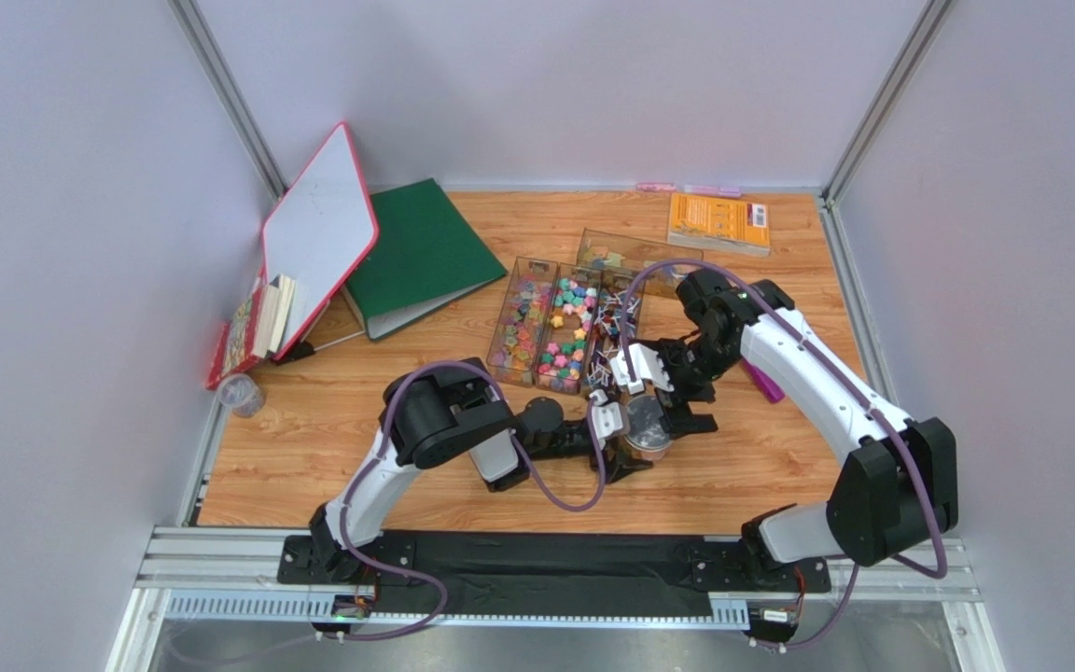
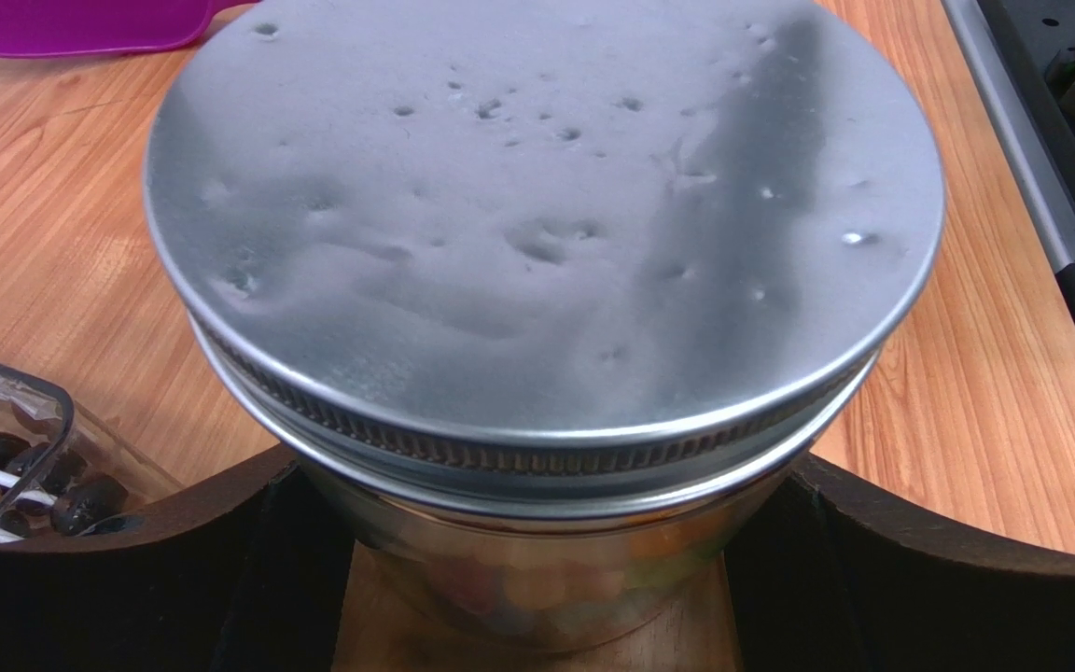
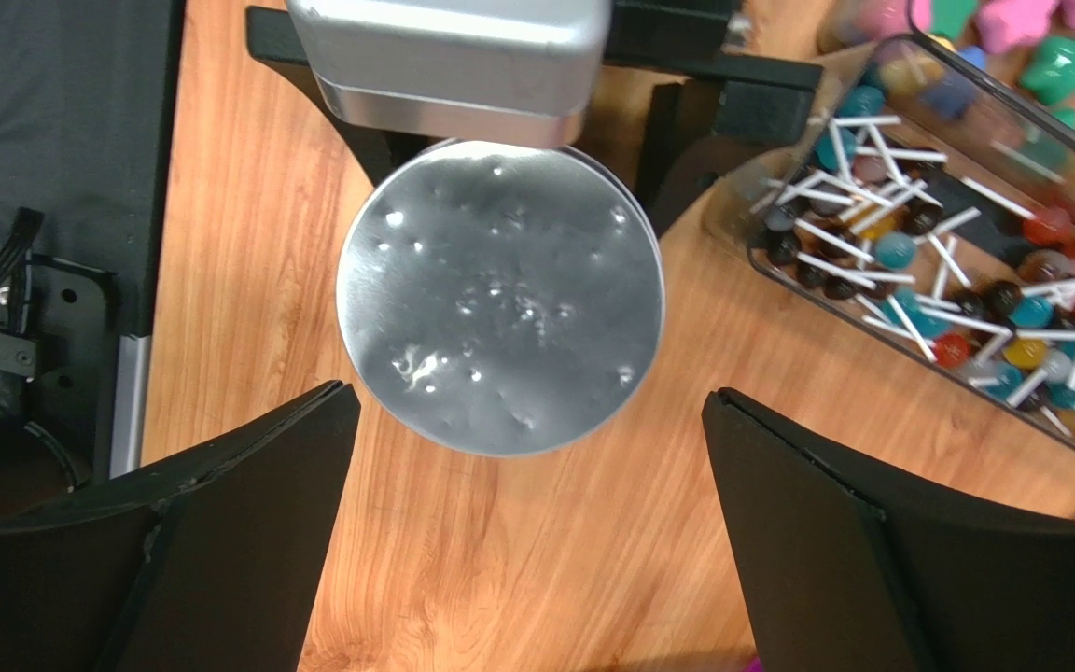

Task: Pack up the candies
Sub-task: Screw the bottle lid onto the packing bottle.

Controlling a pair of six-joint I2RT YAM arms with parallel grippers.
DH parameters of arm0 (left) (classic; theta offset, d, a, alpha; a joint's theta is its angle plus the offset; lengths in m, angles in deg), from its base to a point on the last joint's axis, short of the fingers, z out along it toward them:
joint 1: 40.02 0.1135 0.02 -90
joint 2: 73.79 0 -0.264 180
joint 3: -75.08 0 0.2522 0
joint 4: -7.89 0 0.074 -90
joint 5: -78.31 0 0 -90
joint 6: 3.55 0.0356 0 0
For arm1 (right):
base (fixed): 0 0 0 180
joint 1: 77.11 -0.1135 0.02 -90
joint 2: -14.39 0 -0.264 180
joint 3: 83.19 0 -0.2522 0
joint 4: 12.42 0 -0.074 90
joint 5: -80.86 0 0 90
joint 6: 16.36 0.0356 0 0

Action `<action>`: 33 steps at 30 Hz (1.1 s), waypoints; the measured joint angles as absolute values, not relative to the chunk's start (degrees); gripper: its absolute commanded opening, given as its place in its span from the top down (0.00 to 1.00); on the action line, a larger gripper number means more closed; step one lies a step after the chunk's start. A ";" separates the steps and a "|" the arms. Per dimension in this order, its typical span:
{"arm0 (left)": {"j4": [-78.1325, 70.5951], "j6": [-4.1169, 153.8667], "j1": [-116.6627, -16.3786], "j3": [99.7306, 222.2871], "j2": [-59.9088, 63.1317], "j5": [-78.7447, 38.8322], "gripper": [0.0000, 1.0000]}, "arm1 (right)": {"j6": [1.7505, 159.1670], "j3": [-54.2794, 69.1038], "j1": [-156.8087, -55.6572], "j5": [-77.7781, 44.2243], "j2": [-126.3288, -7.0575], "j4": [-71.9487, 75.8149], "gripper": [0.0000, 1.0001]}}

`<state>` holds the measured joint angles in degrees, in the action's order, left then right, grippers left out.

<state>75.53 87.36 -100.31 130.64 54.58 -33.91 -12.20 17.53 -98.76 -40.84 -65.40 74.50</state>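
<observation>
A clear jar with a dented silver screw lid (image 2: 543,210) stands on the wooden table, with mixed candies (image 2: 557,588) showing through its wall. My left gripper (image 2: 536,560) is shut on the jar's body just under the lid, one black finger against each side. From above, the jar (image 1: 650,437) sits near the table's front middle. My right gripper (image 3: 529,396) hovers over the lid (image 3: 501,294), open with nothing between its fingers. Clear trays (image 1: 557,329) behind hold more candies, and lollipops on white sticks (image 3: 950,266) fill the nearest one.
A purple scoop (image 1: 765,381) lies right of the jar. A whiteboard (image 1: 316,238) and green binder (image 1: 424,252) lean at the back left, with an orange booklet (image 1: 719,221) at the back right. The black base rail (image 1: 557,560) runs along the near edge.
</observation>
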 measured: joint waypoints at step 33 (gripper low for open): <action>72.50 86.84 -98.70 132.65 54.58 -36.34 1.00 | 0.50 36.52 -102.01 -34.76 -42.21 76.01 0.00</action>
<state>72.50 86.84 -98.70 132.65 54.58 -36.34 0.50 36.52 -102.01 -34.76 -42.21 76.01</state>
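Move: About 5 cm to the right hand's left and 1 cm back lies the bottle lid, some 4 cm lower. From that hand the purple scoop lies 12 cm ahead and 9 cm to the right, and the three-part candy box's middle about 16 cm ahead and 17 cm to the left, both some 13 cm lower. For the left hand, the lid sits straight above its grip on the bottle, by about 5 cm. Sinking about 2 cm while easing back as much, the open right hand then sweeps faster back towards the base and off to the right along the lid's right side, ending some 9 cm back and 4 cm right, clear of the lid, fingers wide and turned slightly clockwise. The left fingers keep their hold on the bottle, shifting forward barely a centimetre at the end. ##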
